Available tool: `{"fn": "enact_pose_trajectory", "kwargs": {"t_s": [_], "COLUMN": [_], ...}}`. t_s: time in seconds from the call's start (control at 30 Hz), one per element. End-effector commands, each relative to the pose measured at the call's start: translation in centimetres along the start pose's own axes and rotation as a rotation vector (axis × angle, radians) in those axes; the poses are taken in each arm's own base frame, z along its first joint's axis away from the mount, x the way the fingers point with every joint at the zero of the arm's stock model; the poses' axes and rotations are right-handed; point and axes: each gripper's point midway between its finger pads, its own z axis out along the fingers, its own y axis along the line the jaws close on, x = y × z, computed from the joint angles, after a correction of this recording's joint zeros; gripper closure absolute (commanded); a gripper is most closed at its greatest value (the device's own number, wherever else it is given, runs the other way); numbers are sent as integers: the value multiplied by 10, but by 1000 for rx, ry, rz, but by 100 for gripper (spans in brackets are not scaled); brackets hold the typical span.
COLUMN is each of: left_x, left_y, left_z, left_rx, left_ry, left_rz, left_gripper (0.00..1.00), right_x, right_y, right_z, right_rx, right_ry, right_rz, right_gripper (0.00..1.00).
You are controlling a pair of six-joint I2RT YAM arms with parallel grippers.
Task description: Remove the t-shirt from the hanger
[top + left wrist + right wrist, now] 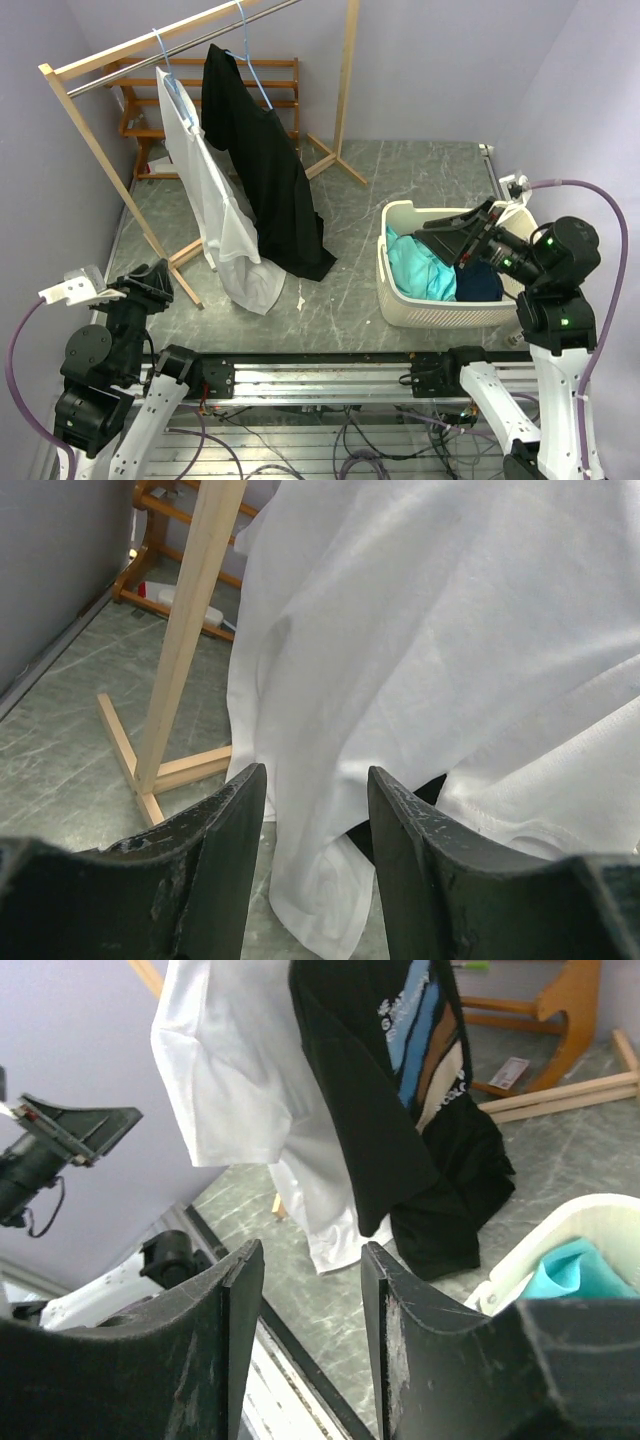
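A white t-shirt (215,210) and a black t-shirt (265,170) hang on light blue hangers (165,60) from the rail of a wooden rack (100,60), their hems lying on the floor. My left gripper (150,282) is open and empty, low at the left, a short way in front of the white shirt (430,630). My right gripper (450,238) is open and empty above the laundry basket (400,300), pointing toward both shirts. The right wrist view shows the white shirt (240,1070) and the black shirt (370,1090) with its printed graphic.
The white basket holds teal (420,270) and dark blue cloth. The rack's leg (190,630) and floor brace stand just left of the white shirt. A wooden shelf frame (200,90) stands at the back wall. The basket rim (600,1210) is near my right fingers.
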Motion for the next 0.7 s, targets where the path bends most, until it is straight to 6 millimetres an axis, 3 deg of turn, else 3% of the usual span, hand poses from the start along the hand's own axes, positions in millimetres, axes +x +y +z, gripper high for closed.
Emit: {"fn": "enact_pose_trajectory", "kwargs": {"t_s": [0.0, 0.17, 0.43, 0.53, 0.6, 0.67], "left_x": [-6, -5, 1, 1, 1, 1], "left_y": [3, 2, 2, 3, 4, 5], "left_z": [-4, -2, 4, 4, 4, 4], "left_rx": [-18, -20, -37, -44, -48, -54], "left_ry": [-13, -6, 23, 25, 24, 22], "left_rz": [-16, -13, -4, -5, -7, -8], "left_gripper": [44, 44, 44, 44, 44, 44], "right_x": [-27, -60, -132, -147, -153, -146], "right_y": [30, 29, -3, -7, -4, 17], "right_z": [-1, 11, 53, 79, 108, 143], "right_rx": [-133, -138, -55, -56, 1, 16], "right_ry": [-39, -68, -122, -118, -110, -55], "right_rz": [-56, -67, -82, -82, -107, -161], "right_gripper": [55, 58, 56, 56, 55, 54]}}
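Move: The black t-shirt's middle hangs about 24 cm ahead of the right hand and 26 cm to its left, nearly level with it, with its hanger some 20 cm higher than this hand, roughly 27 cm ahead and 28 cm left. The white t-shirt is about 17 cm ahead and 37 cm left, the laundry basket some 7 cm ahead, 11 cm right and 33 cm below. From the left hand, the black t-shirt lies about 25 cm ahead and 21 cm right, slightly above. Touching nothing, the right hand heads for the upper part of the black t-shirt and its hanger: first it climbs almost straight up from over the basket, then sweeps forward as it keeps rising, about 13 cm up and 11 cm forward in all, swinging a few centimetres left at the end. Its half-open fingers stay pointed forward-left and tip up some 10 degrees. ##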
